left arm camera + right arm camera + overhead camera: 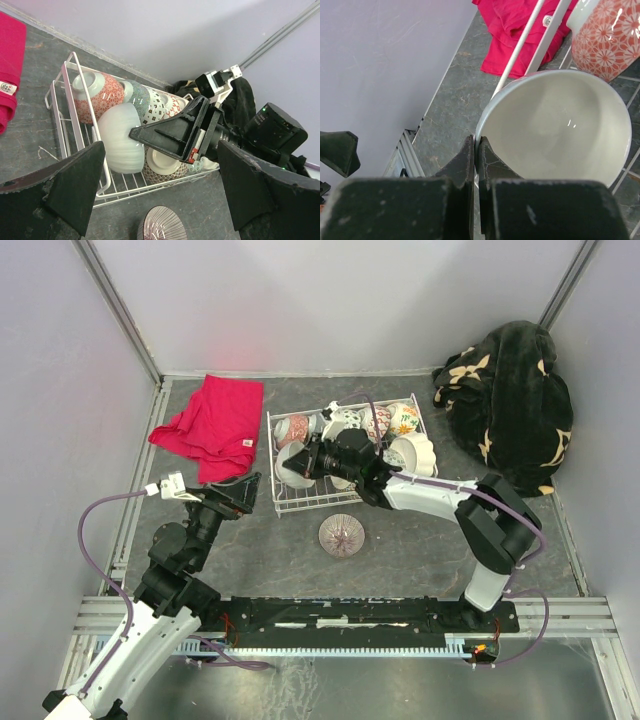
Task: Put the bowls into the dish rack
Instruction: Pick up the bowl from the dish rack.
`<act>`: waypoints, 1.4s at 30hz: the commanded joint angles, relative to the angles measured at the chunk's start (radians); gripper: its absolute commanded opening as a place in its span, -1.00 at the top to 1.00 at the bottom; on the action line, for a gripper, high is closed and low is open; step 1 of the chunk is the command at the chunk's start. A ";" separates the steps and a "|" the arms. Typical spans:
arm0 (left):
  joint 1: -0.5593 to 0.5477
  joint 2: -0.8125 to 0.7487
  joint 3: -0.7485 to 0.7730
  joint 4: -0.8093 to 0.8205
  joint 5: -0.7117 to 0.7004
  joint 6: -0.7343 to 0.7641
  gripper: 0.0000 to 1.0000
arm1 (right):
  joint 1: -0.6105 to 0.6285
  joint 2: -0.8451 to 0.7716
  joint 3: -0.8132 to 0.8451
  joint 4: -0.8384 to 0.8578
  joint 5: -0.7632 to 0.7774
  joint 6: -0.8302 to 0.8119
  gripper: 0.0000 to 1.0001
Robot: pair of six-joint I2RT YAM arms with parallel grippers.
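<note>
The white wire dish rack holds several patterned bowls, among them a red lattice bowl and an orange floral one. My right gripper is shut on the rim of a plain white bowl, which is tipped on its side over the rack's left end. A dark striped bowl sits upright on the table just in front of the rack. My left gripper hangs open above the table near the rack's front left corner, with nothing between its fingers.
A red cloth lies to the left of the rack. A black floral blanket is heaped at the back right. Grey walls enclose the table on three sides, and a metal rail runs along the near edge.
</note>
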 commanded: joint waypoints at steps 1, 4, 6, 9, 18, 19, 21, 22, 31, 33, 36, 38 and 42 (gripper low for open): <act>-0.003 -0.010 0.033 0.025 -0.001 0.028 -0.99 | -0.007 -0.001 -0.022 0.195 0.025 0.071 0.97; -0.003 -0.009 0.033 0.025 -0.001 0.028 -0.99 | -0.016 0.000 -0.064 0.223 0.059 0.104 0.97; -0.004 -0.009 0.032 0.025 -0.001 0.028 -0.99 | -0.020 0.004 -0.083 0.227 0.078 0.126 0.97; -0.005 -0.006 0.033 0.025 -0.002 0.028 -0.98 | -0.027 0.019 -0.102 0.265 0.079 0.166 0.97; -0.004 0.122 0.059 0.012 -0.023 0.041 -0.99 | -0.038 0.012 -0.132 0.336 0.081 0.204 0.97; -0.004 0.144 0.064 0.009 -0.028 0.041 -0.99 | -0.040 -0.003 -0.134 0.330 0.085 0.199 0.97; -0.003 0.182 0.070 0.008 -0.033 0.044 -0.99 | -0.040 -0.025 -0.135 0.310 0.091 0.185 0.97; -0.003 0.196 0.071 0.008 -0.040 0.046 -0.99 | -0.042 -0.034 -0.132 0.301 0.089 0.180 0.97; -0.003 0.425 0.100 0.022 -0.078 0.061 -0.87 | -0.076 -0.081 -0.088 0.274 0.011 0.192 0.97; -0.005 0.456 0.105 0.023 -0.089 0.064 -0.80 | -0.086 -0.092 -0.092 0.281 0.003 0.202 0.97; -0.009 0.487 0.107 0.028 -0.102 0.070 -0.69 | -0.105 -0.100 -0.095 0.295 -0.018 0.220 0.97; -0.013 0.512 0.111 0.028 -0.113 0.073 -0.64 | -0.114 -0.100 -0.096 0.304 -0.038 0.230 0.97; -0.025 0.567 0.125 0.028 -0.142 0.082 -0.51 | -0.129 -0.104 -0.092 0.316 -0.062 0.244 0.97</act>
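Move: The right fingers hold the white bowl's rim. The brown-patterned bowl in the rack's front row lies about 8 cm to their right, 3 cm ahead and 8 cm below; the red-flowered bowl is 13 cm ahead, 4 cm left and 9 cm below. From the empty left hand, the dish rack's front-left corner is roughly 7 cm ahead, 3 cm right and 18 cm below; the white bowl is 10 cm ahead, 8 cm right and 9 cm below. Keeping its pinch on the white bowl's rim, the right hand dips nearly 3 cm, pauses, then climbs back while edging right and forward, ending about 5 cm nearer the brown-patterned bowl's side of the rack. After a wait, the open left hand drops some 11 cm and reaches 5 cm forward towards the rack's front-left corner, tipping its fingers down and rolling its left side up; its fingers start closing. ##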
